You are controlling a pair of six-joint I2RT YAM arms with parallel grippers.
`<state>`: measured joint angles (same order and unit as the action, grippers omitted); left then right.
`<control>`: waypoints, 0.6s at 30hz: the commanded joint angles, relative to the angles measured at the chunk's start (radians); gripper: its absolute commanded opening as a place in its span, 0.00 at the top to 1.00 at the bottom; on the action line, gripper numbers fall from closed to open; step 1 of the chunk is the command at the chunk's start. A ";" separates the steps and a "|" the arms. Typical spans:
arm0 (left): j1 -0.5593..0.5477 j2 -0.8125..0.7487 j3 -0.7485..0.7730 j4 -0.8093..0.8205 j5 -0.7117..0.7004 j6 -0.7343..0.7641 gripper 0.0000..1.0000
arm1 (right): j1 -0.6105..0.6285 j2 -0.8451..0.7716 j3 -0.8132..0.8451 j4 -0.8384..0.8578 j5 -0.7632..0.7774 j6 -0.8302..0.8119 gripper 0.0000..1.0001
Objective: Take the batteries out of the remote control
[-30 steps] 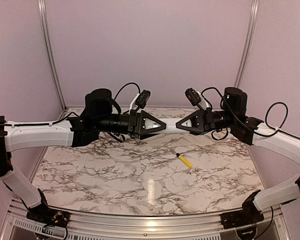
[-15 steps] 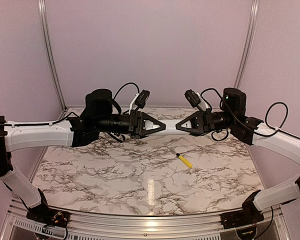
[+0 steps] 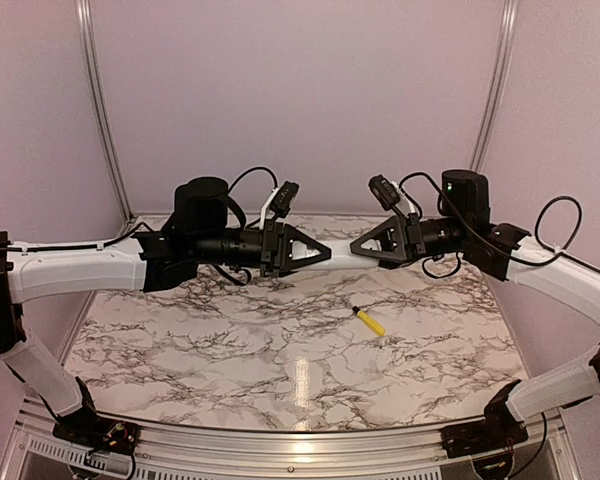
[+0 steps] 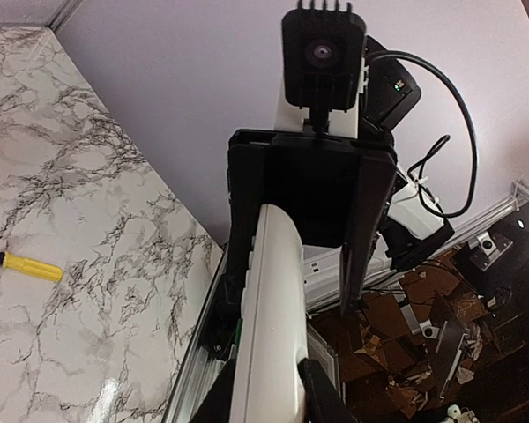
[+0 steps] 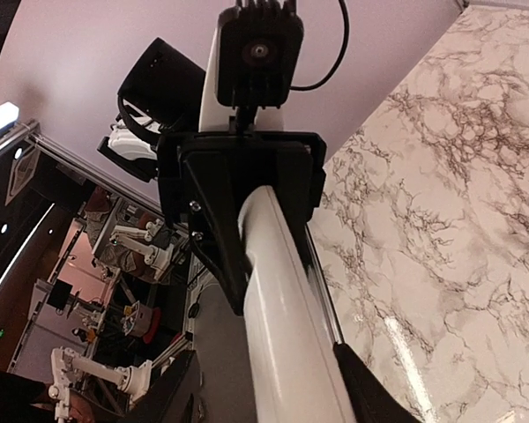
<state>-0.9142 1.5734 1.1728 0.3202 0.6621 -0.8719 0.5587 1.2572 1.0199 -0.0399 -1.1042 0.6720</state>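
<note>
The white remote control (image 3: 341,251) hangs level in the air between my two grippers, above the back of the table. My left gripper (image 3: 326,254) is shut on its left end; in the left wrist view both fingers (image 4: 322,398) press the remote control's (image 4: 273,326) sides. My right gripper (image 3: 355,247) surrounds the other end. In the right wrist view one finger (image 5: 172,388) stands clear of the remote control (image 5: 282,308) with a gap, while the other touches it. No batteries show, and the compartment face is hidden.
A yellow-handled screwdriver (image 3: 369,321) lies on the marble table (image 3: 230,350) right of centre, also seen as the screwdriver (image 4: 26,264) in the left wrist view. Lilac walls close in the back and sides. Metal rails run along the table's edges.
The left jaws have closed on the remote. The right jaws have loosened from it, and the right wrist has barely moved. The remote stays where it was.
</note>
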 commanded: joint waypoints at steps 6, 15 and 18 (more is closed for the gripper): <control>0.006 -0.029 0.027 -0.167 -0.143 0.072 1.00 | 0.001 -0.002 0.130 -0.259 0.175 -0.175 0.15; 0.006 -0.036 0.035 -0.207 -0.151 0.112 0.99 | -0.084 -0.067 0.199 -0.424 0.403 -0.211 0.02; 0.005 -0.038 0.034 -0.226 -0.176 0.119 1.00 | -0.101 -0.088 0.220 -0.462 0.450 -0.215 0.01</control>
<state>-0.9142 1.5719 1.1843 0.1287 0.5289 -0.7914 0.4816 1.2110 1.1812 -0.4107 -0.7658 0.4805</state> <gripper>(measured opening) 0.212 0.984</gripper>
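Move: Both hands are at the remote control. Its middle is about 2 cm to the right of the left hand point and some 5 cm to the left of the right hand point, level with both in depth and height. The yellow screwdriver lies on the table about 31 cm below the right hand, some 9 cm ahead and 8 cm to its right. The right hand lets go of the remote's right end, its already loosening fingers spreading wide as it backs off about 5 cm forward and then 4 cm right, swinging some 20 degrees clockwise with its tips dipping. The left fingers keep their grip and lower the remote roughly 4 cm, easing 2 cm forward and tipping its free end slightly down. ##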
